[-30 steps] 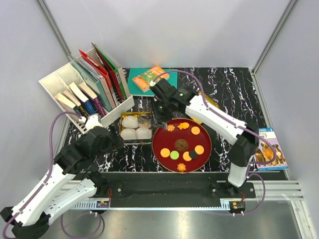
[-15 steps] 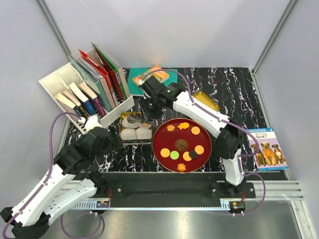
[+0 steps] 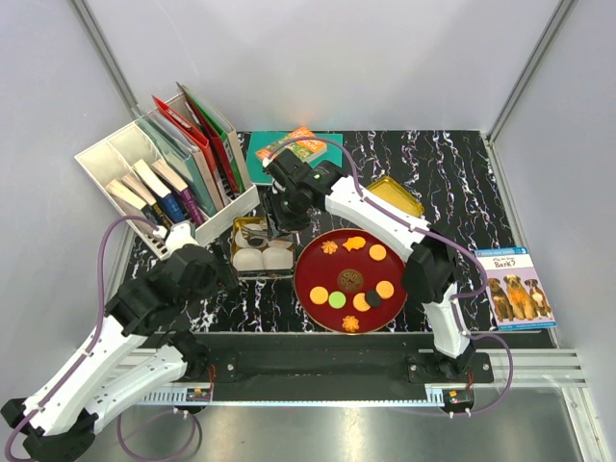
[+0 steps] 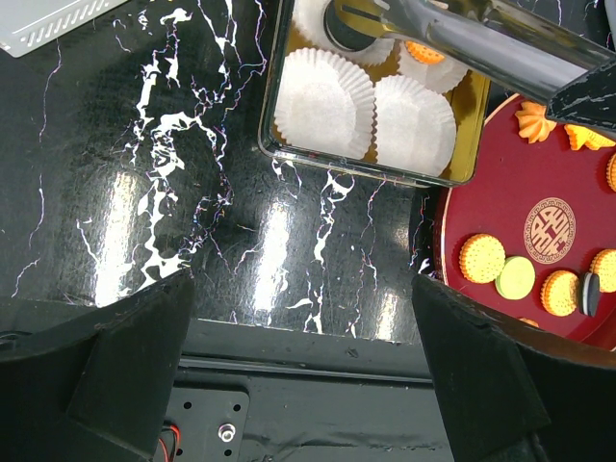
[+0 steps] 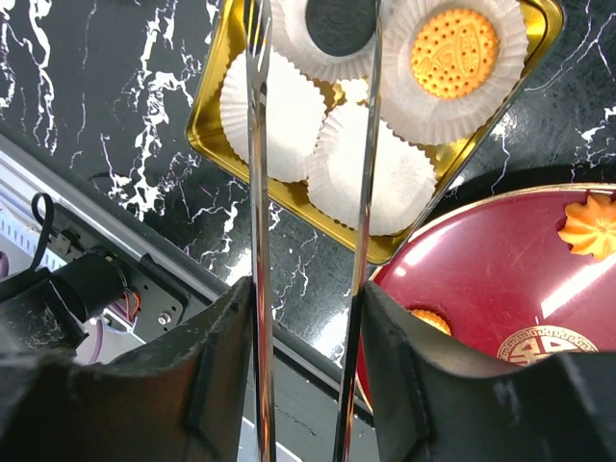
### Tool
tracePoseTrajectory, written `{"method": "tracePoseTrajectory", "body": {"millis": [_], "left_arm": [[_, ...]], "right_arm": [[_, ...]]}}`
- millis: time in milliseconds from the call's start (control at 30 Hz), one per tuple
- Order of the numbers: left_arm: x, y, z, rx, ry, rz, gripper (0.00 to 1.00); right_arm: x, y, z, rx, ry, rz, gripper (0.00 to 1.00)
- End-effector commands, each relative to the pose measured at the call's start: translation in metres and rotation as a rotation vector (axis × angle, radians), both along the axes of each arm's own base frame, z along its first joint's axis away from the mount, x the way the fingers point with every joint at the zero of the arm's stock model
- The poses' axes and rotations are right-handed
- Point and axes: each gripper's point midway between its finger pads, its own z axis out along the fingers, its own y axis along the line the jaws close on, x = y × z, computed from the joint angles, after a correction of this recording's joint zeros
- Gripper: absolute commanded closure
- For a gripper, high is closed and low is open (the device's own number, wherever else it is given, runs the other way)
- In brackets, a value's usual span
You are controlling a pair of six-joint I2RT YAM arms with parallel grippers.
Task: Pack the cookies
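Observation:
Several cookies [image 3: 337, 299] lie on the red plate [image 3: 322, 274], round orange, green and dark ones plus orange flower shapes [image 5: 589, 226]. My right gripper [image 5: 303, 318] holds metal tongs [image 5: 255, 192], whose arms stand apart over the gold tin [image 5: 207, 140]. Between the tong tips a dark cookie [image 5: 339, 24] rests in a white paper cup. An orange cookie [image 5: 454, 53] fills the cup beside it. Two more cups [image 4: 322, 101] show no cookie. My left gripper [image 4: 308, 318] hangs open over the table's near edge, left of the plate, holding nothing.
A white organizer [image 3: 164, 178] with books stands at the back left. Behind the tin lies a teal book [image 3: 260, 159] with an orange book on it. The gold lid [image 3: 395, 195] rests behind the plate, and a dog booklet [image 3: 510, 289] lies on the mat at right.
My right arm has swung left from the plate's back edge to above the tin. The tong arms have spread wider. The left arm has not moved.

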Motion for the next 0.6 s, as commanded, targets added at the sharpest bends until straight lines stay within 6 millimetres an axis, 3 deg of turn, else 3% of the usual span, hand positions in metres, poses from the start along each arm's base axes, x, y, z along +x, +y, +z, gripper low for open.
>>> {"method": "tracePoseTrajectory", "body": {"millis": [0, 233, 267, 333, 367, 400, 567], "left_arm": [[0.007, -0.002, 0.016, -0.022, -0.049, 0.006, 0.01], [0.007, -0.003, 0.016, -0.021, -0.048, -0.002, 0.01], [0.007, -0.004, 0.015, -0.021, -0.046, -0.006, 0.01], [0.008, -0.005, 0.015, -0.02, -0.048, -0.012, 0.01], [0.009, -0.006, 0.014, -0.02, -0.045, -0.017, 0.01], [0.009, -0.007, 0.014, -0.021, -0.045, -0.018, 0.01], [0.015, -0.018, 0.008, -0.019, -0.028, -0.049, 0.01]], "right_arm": [[0.0, 0.013, 0.031, 0.075, -0.054, 0.029, 0.47], [-0.005, 0.002, 0.055, 0.09, -0.091, 0.004, 0.48], [-0.01, -0.006, 0.071, 0.107, -0.114, -0.002, 0.48], [-0.014, -0.023, 0.067, 0.069, -0.123, -0.029, 0.48], [-0.02, -0.034, 0.082, 0.086, -0.148, -0.041, 0.48], [-0.027, -0.046, 0.07, 0.048, -0.13, -0.054, 0.48], [-0.054, -0.099, 0.068, -0.004, -0.132, -0.144, 0.48]]}}
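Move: The red plate's middle lies roughly 16 cm to the right of the right hand and 9 cm back, some 13 cm below. The black cookie, already freed in its paper cup, is about 8 cm left and 2 cm ahead, with the orange cookie in the tin about 2 cm left and 3 cm ahead; both are about 13 cm below. From the left hand the plate's middle is some 31 cm right, 2 cm ahead and 14 cm below. After a brief pause, the right hand carries the still-open tongs about 6 cm right, rising and drawing back towards the plate. ##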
